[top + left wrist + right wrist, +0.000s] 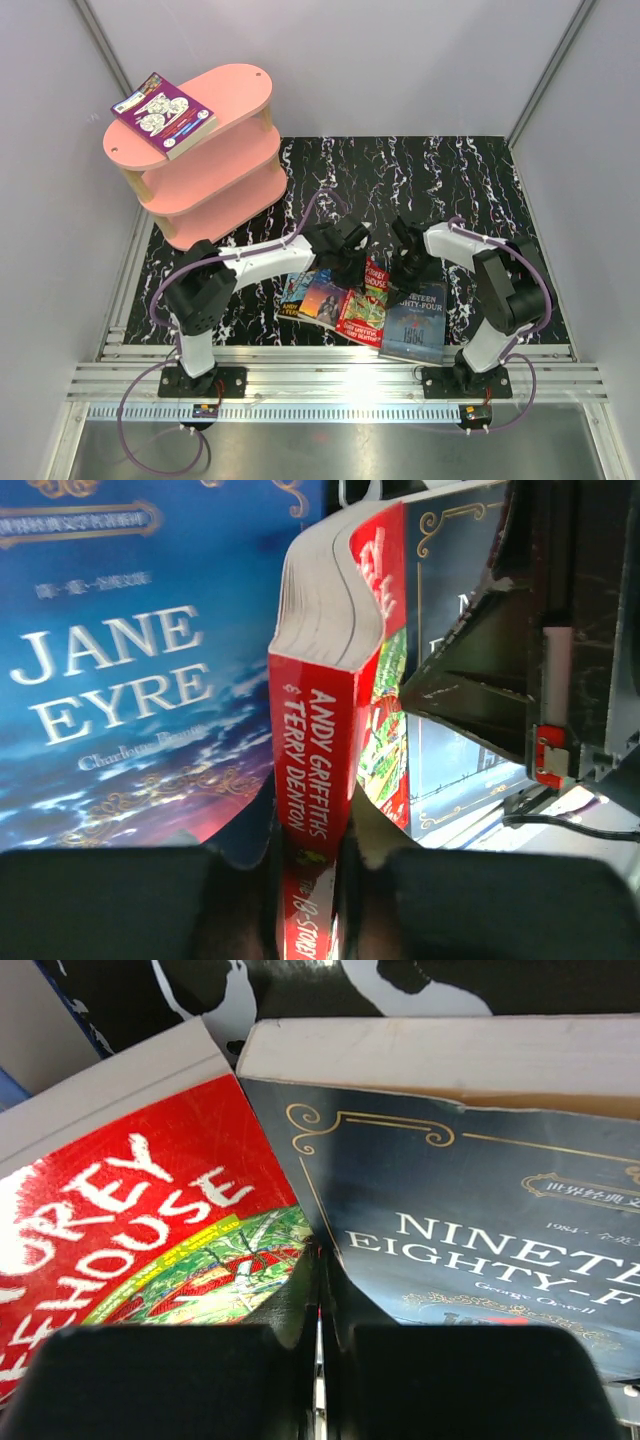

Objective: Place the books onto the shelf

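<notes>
The pink shelf stands at the back left with the purple-covered book on its top board. The other books lie overlapping on the mat: blue-yellow Treehouse, Jane Eyre, red Treehouse and Nineteen Eighty-Four. My left gripper is shut on the red Treehouse book's spine. My right gripper is shut, low over the seam between the red book and Nineteen Eighty-Four; whether it pinches a cover edge is unclear.
A black marbled mat covers the table inside grey walls. A metal rail runs along the near edge by both arm bases. The two grippers sit close together over the pile of books.
</notes>
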You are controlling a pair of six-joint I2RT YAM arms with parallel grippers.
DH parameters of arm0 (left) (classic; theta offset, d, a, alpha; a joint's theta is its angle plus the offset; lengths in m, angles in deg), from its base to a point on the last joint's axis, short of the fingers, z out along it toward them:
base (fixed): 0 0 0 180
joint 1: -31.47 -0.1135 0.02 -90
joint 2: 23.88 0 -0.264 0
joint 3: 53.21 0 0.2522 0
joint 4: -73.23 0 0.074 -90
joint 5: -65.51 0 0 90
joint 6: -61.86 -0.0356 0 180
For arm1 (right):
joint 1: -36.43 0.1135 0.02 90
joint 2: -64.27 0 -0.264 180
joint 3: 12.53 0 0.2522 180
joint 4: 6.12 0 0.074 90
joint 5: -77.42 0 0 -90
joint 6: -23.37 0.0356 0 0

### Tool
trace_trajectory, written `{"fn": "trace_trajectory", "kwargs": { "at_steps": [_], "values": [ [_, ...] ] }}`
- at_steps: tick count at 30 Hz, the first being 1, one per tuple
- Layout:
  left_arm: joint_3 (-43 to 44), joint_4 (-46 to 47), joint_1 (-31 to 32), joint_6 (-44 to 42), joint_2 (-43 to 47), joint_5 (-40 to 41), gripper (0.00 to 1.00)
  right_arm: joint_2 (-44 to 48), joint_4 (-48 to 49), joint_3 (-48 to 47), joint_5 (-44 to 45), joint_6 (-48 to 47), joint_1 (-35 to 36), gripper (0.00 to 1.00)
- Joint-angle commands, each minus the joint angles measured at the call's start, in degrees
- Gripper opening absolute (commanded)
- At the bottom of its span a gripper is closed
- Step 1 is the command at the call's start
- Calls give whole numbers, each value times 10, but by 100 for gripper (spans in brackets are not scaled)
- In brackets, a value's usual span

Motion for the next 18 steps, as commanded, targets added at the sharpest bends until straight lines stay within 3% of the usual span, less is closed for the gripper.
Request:
{"fn": "trace_trajectory", "kwargs": {
  "at_steps": [1,3,5,6,7,8,10,14,18],
  "values": [
    [10,-50,6,-9,-9,37,0,-4,39,30,56,-5,12,0],
    [16,-56,6,-7,13,39,0,11,19,21,65,-6,11,0],
    [39,-80,6,-8,32,46,0,49,-3,5,77,-5,11,7],
    [52,-93,6,-9,44,50,0,65,-32,-19,80,-1,12,19],
    [66,-121,6,-14,66,60,0,102,-49,-34,86,2,11,59],
    [105,-137,6,-16,79,68,0,120,-69,-54,104,5,11,78],
    [160,-195,-8,-25,98,92,0,167,-127,-123,122,15,11,100],
    [327,-287,-72,-52,127,114,0,214,-209,-246,169,16,11,100],
    [548,-311,-228,-69,118,44,0,242,-245,-309,171,8,12,100]
  ]
}}
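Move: The red treehouse book is already pinched by its spine side in the left hand. The pink shelf's top board lies about 25 cm ahead, 36 cm left and 23 cm above that hand, with the purple book 41 cm left on it. Jane Eyre is 6 cm left and a little back. From the right hand's shut fingertips, Nineteen Eighty-Four's middle is some 6 cm back and 4 cm right, the red book's 8 cm left and 3 cm back. The red book, still gripped in the left fingers, is eased up, then whipped upward some 25 cm, swinging about 10 cm forward and 5 cm left towards the shelf as the wrist tips outward and turns counter-clockwise. The right hand leaves the seam between the red book and Nineteen Eighty-Four: its fingers spring wide open as it climbs about 20 cm and drifts forward, tilting its fingertips outward. ##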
